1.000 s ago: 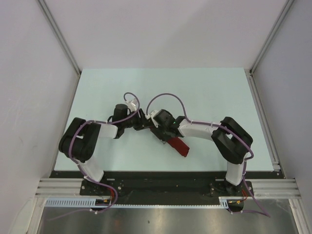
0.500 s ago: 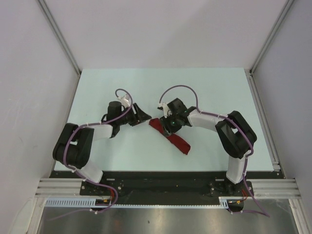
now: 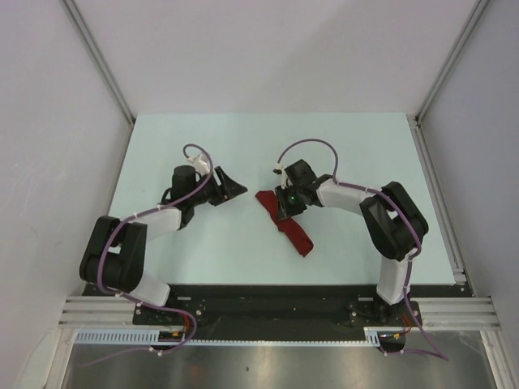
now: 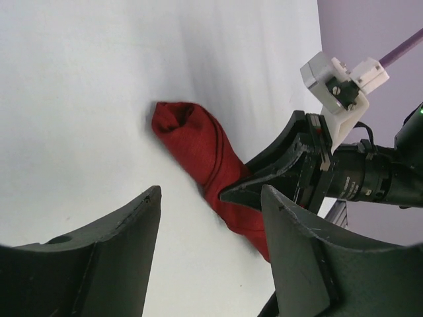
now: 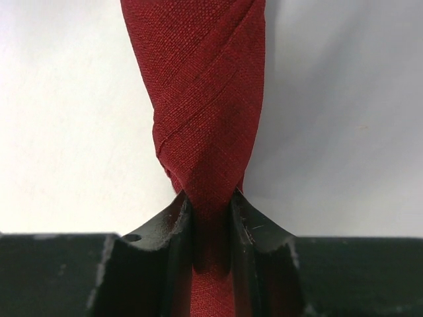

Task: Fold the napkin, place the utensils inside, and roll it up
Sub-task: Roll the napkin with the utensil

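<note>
The dark red napkin [image 3: 297,236] lies rolled into a slim diagonal bundle on the table, running from upper left to lower right. My right gripper [image 3: 281,207] is shut on the roll a little in from its upper-left end; in the right wrist view the cloth [image 5: 201,86] is pinched between both fingers [image 5: 210,206]. My left gripper [image 3: 237,190] stands open to the left of the roll, apart from it, with nothing between its fingers [image 4: 211,195]. From the left wrist view the roll's open end [image 4: 188,135] faces me. The utensils are hidden.
The pale blue-green table [image 3: 365,146] is bounded by grey walls on three sides, with metal rails [image 3: 438,186] along the left and right edges. Both arm bases sit on the black bar [image 3: 268,304] at the near edge.
My left gripper opened and pulled back to the left, away from the roll. My right gripper closed on the napkin roll, and the right arm shifted up and right with it.
</note>
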`<control>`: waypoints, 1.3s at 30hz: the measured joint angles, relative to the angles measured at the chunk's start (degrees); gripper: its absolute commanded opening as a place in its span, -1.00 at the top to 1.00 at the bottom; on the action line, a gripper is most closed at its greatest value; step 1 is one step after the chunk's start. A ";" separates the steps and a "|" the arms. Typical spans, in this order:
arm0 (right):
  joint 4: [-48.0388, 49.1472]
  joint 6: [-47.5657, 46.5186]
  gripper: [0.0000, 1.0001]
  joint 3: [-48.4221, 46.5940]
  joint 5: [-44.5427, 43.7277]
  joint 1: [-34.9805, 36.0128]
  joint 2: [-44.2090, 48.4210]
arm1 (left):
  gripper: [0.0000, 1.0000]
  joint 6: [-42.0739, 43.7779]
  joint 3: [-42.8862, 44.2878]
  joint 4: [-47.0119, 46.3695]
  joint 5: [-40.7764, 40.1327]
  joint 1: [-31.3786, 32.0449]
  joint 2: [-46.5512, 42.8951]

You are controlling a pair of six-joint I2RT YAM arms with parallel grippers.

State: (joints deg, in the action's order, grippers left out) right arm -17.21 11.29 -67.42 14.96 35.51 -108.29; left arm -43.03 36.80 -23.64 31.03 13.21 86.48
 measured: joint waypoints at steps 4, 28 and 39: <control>0.72 1.99 0.94 0.11 -4.42 -2.05 0.28 | -0.33 0.00 0.02 1.11 -0.28 -0.24 -0.87; -2.58 -0.98 -0.27 -11.91 -15.15 -24.04 -6.80 | -0.88 2.56 0.50 10.47 -2.93 -0.61 -10.49; -4.13 -2.71 -0.64 -10.67 -6.99 -23.91 7.85 | -1.00 7.26 6.95 23.58 -6.58 -4.50 -20.92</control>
State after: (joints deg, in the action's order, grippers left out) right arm -21.34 8.58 -78.08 7.97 11.60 -100.44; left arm -35.77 43.75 -0.05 24.45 8.71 65.56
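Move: The right hand already pinches the rolled napkin: its middle lies about 5 cm back and 1 cm right of the fingers, and its near end some 14 cm back and 7 cm right, both about 1 cm lower. The clear patch of table it is taken to is roughly 15 cm ahead and 19 cm right, 2 cm below. From the left hand, the napkin's middle is about 8 cm back, 18 cm right and 10 cm down. Rightward and forward, low over the table, the right hand sweeps the pinched napkin about 19 cm right and 15 cm forward, turning some 30 degrees clockwise. There it stops, opens to let go, and rises about 9 cm clear, easing slightly back left. The left hand, empty, rises about 9 cm and drifts 5 cm left as its fingers open wide. ##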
